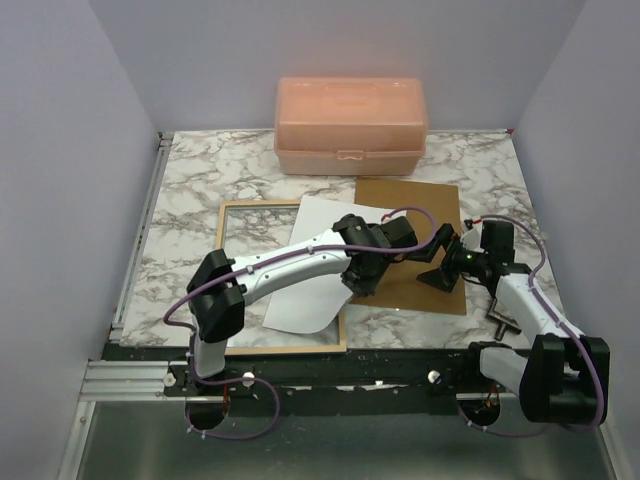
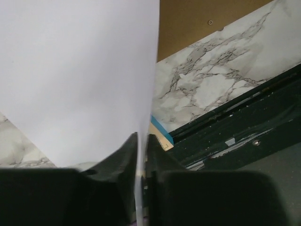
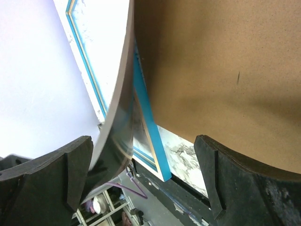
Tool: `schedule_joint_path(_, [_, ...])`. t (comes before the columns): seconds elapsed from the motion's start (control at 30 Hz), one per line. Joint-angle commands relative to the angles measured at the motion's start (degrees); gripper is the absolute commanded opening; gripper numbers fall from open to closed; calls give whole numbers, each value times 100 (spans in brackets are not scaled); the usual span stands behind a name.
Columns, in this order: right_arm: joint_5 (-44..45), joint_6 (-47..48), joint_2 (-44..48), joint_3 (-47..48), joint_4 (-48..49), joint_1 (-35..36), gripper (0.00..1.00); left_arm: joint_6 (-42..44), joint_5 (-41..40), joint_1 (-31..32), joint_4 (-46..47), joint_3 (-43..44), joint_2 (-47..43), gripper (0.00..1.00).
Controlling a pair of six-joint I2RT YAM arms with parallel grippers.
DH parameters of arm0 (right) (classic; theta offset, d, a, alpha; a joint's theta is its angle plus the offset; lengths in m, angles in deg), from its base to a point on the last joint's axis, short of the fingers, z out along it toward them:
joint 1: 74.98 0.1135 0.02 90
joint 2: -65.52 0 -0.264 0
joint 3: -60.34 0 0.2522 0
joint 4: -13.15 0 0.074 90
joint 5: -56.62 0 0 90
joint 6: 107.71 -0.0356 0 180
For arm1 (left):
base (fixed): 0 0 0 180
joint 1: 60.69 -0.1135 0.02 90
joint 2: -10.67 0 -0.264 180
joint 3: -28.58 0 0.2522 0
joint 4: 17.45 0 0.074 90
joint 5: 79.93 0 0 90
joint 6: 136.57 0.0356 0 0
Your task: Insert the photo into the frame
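The photo (image 1: 322, 216) lies white back up, slanted across the right side of the frame (image 1: 290, 349), whose light wood rim faces up. My left gripper (image 1: 358, 282) is at the photo's right edge. In the left wrist view the sheet (image 2: 80, 80) runs edge-on between the two nearly closed fingers of my left gripper (image 2: 141, 139), above the frame's blue-sided corner (image 2: 161, 132). My right gripper (image 1: 437, 272) hovers open over the brown backing board (image 1: 410, 200). Its wrist view shows the photo's dark printed side (image 3: 115, 136) bowed up over the frame's blue rim (image 3: 148, 127); my right gripper (image 3: 143, 165) holds nothing.
A translucent orange lidded box (image 1: 350, 125) stands at the back of the marble table. The brown backing board (image 3: 225, 70) lies right of the frame, touching its right rim. The black mounting rail (image 1: 330, 375) runs along the near edge.
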State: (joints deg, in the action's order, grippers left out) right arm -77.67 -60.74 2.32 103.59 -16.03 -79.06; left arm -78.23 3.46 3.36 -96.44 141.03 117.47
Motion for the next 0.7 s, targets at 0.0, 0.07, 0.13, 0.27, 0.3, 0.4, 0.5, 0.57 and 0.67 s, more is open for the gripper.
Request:
schedule_joint_path(0.0, [-205,-25,-136,-49,325,34,100,-297,394,-14,353,-211,-26,41])
schedule_joint_path(0.07, [-223,-94,-140,-146,446,38,100,-288,576,-16,589,-387,-98,65])
schedule_joint_path(0.13, [-271,-202,-132,-309,623,35,100,-271,774,-31,838,-571,-236,80])
schedule_joint_path(0.27, [-326,-333,-144,-584,888,31,100,-281,1425,-222,1543,-1123,-618,88])
schedule_joint_path(0.3, [-310,-349,-149,-655,936,35,100,-309,1632,-310,1746,-1297,-769,88])
schedule_joint_path(0.4, [-334,-376,-222,-821,1082,46,100,-471,2239,-571,2544,-2066,-1251,89])
schedule_joint_path(0.5, [-392,-412,-402,-914,1232,86,99,-738,2746,-921,3419,-2915,-1808,89])
schedule_joint_path(0.57, [-421,-420,-540,-932,1307,169,98,-954,3044,-1204,3928,-3518,-2171,89])
schedule_joint_path(0.67, [-405,-581,-647,-992,1481,389,96,-1304,3490,-1725,4760,-4375,-2749,89])
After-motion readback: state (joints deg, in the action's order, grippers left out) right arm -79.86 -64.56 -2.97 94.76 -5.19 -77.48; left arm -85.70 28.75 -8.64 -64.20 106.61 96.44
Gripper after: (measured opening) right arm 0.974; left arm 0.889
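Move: The left hand still has the white-backed photo's right edge between its barely parted fingers; the picture frame's middle, where the photo goes, is about 18 cm to its left, 4 cm ahead and 10 cm below. The brown backing board is centred some 12 cm right, 11 cm ahead and 10 cm down. From the right hand, the frame's middle is roughly 35 cm left, 3 cm back and 7 cm down. Left fingers release the photo's edge, dipping 3 cm, then roll and lift; right hand sinks over backing board. ##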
